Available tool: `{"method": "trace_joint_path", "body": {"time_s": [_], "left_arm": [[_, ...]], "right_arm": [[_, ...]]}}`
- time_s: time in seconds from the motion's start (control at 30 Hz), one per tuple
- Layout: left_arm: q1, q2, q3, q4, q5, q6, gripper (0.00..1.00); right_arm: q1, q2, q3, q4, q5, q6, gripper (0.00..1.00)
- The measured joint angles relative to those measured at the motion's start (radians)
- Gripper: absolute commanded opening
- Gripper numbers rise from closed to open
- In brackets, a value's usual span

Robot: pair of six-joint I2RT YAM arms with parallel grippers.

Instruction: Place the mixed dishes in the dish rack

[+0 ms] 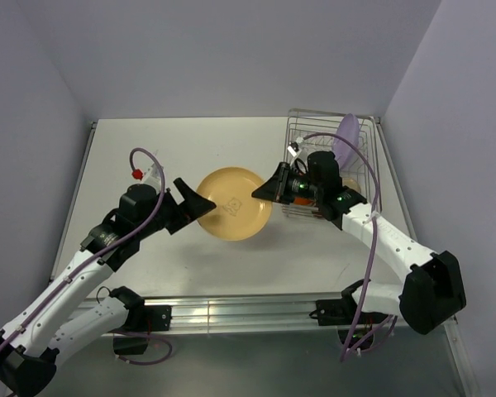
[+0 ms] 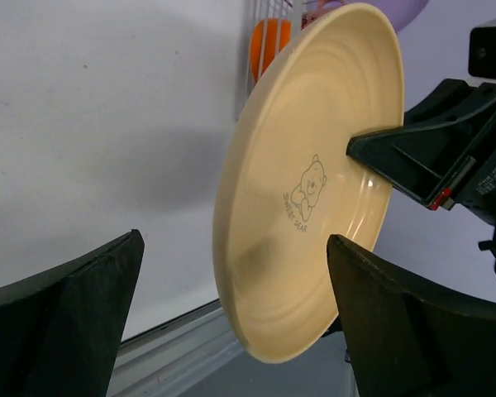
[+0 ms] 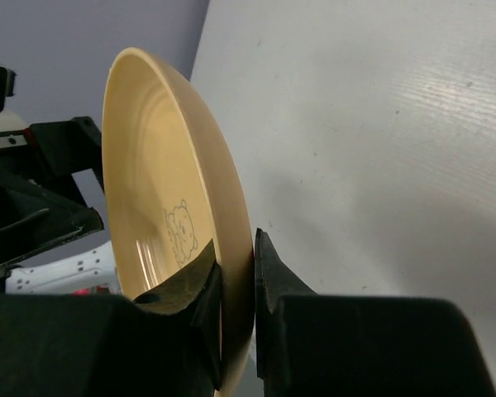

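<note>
A pale yellow plate (image 1: 234, 203) with a small bear print hangs over the middle of the table. My right gripper (image 1: 262, 192) is shut on its right rim, one finger on each face, as the right wrist view shows (image 3: 236, 248). My left gripper (image 1: 195, 201) is open, its jaws wide apart on either side of the plate's left rim (image 2: 234, 240) and not touching it. The silver wire dish rack (image 1: 291, 132) stands at the back right. In it are the lilac plate (image 1: 347, 136), on edge, and an orange bowl (image 2: 269, 41). The white bowl, pink mug and black cup are out of view.
Purple walls close in the table at the back and on both sides. A metal rail (image 1: 256, 310) runs along the near edge between the arm bases. The right arm's cable (image 1: 360, 149) loops over the rack.
</note>
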Motion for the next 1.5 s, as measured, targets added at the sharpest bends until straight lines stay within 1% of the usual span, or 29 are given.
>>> {"method": "trace_joint_path", "body": {"time_s": [0.1, 0.23, 0.3, 0.43, 0.57, 0.67, 0.77, 0.87, 0.97, 1.13, 1.2, 1.3, 1.5], "left_arm": [[-0.001, 0.000, 0.006, -0.030, -0.030, 0.006, 0.99], [-0.002, -0.006, 0.024, -0.097, -0.120, 0.011, 0.99], [-0.002, -0.016, 0.026, -0.124, -0.168, 0.010, 0.99], [-0.002, -0.040, 0.026, -0.154, -0.235, 0.011, 0.99], [-0.002, -0.029, 0.024, -0.140, -0.241, 0.013, 0.99], [-0.002, 0.005, 0.002, -0.099, -0.233, 0.014, 0.97], [-0.002, 0.047, -0.030, -0.065, -0.214, 0.016, 0.97], [-0.002, 0.084, -0.053, -0.034, -0.193, 0.019, 0.97], [-0.002, 0.111, -0.061, -0.007, -0.177, 0.023, 0.97], [-0.002, 0.151, -0.062, 0.044, -0.150, 0.033, 0.97], [-0.002, 0.162, -0.067, 0.064, -0.142, 0.040, 0.97], [-0.002, 0.171, -0.074, 0.078, -0.132, 0.043, 0.97], [-0.002, 0.189, -0.089, 0.106, -0.124, 0.048, 0.96]], "right_arm": [[0.003, -0.005, 0.026, -0.063, 0.063, -0.031, 0.00], [0.003, -0.011, 0.116, -0.212, 0.235, -0.096, 0.00], [0.003, -0.010, 0.194, -0.311, 0.367, -0.134, 0.00], [-0.005, -0.002, 0.344, -0.438, 0.606, -0.198, 0.00], [-0.019, 0.026, 0.495, -0.526, 0.846, -0.246, 0.00], [-0.030, 0.051, 0.589, -0.566, 1.027, -0.284, 0.00], [-0.035, 0.121, 0.719, -0.608, 1.209, -0.335, 0.00], [-0.037, 0.211, 0.822, -0.617, 1.339, -0.383, 0.00], [-0.037, 0.312, 0.909, -0.654, 1.434, -0.417, 0.00], [-0.034, 0.541, 1.097, -0.751, 1.554, -0.444, 0.00], [-0.030, 0.600, 1.109, -0.758, 1.582, -0.462, 0.00], [-0.020, 0.645, 1.108, -0.760, 1.607, -0.495, 0.00], [-0.014, 0.653, 1.085, -0.667, 1.631, -0.600, 0.00]]}}
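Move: Pinching the yellow plate's rim, the right hand has the rack's free slot beside the purple plate about 25 cm ahead, 23 cm to its right and 14 cm below. The standing purple plate is some 26 cm ahead and 28 cm right; the orange bowl about 11 cm ahead and 13 cm right, the pink mug 18 cm ahead and 18 cm right. From the left hand, already open, the slot is roughly 28 cm ahead and 39 cm right. Swinging the pinched yellow plate clear of the open left hand, the right hand travels about 20 cm right and as far forward over the rack, arching up some 15 cm before dipping about 7. Its fingers swing clockwise to point forward-right, rolling as they go. The left hand backs left about 5 cm, then returns, ending nearly 8 cm lower, still wide open. ##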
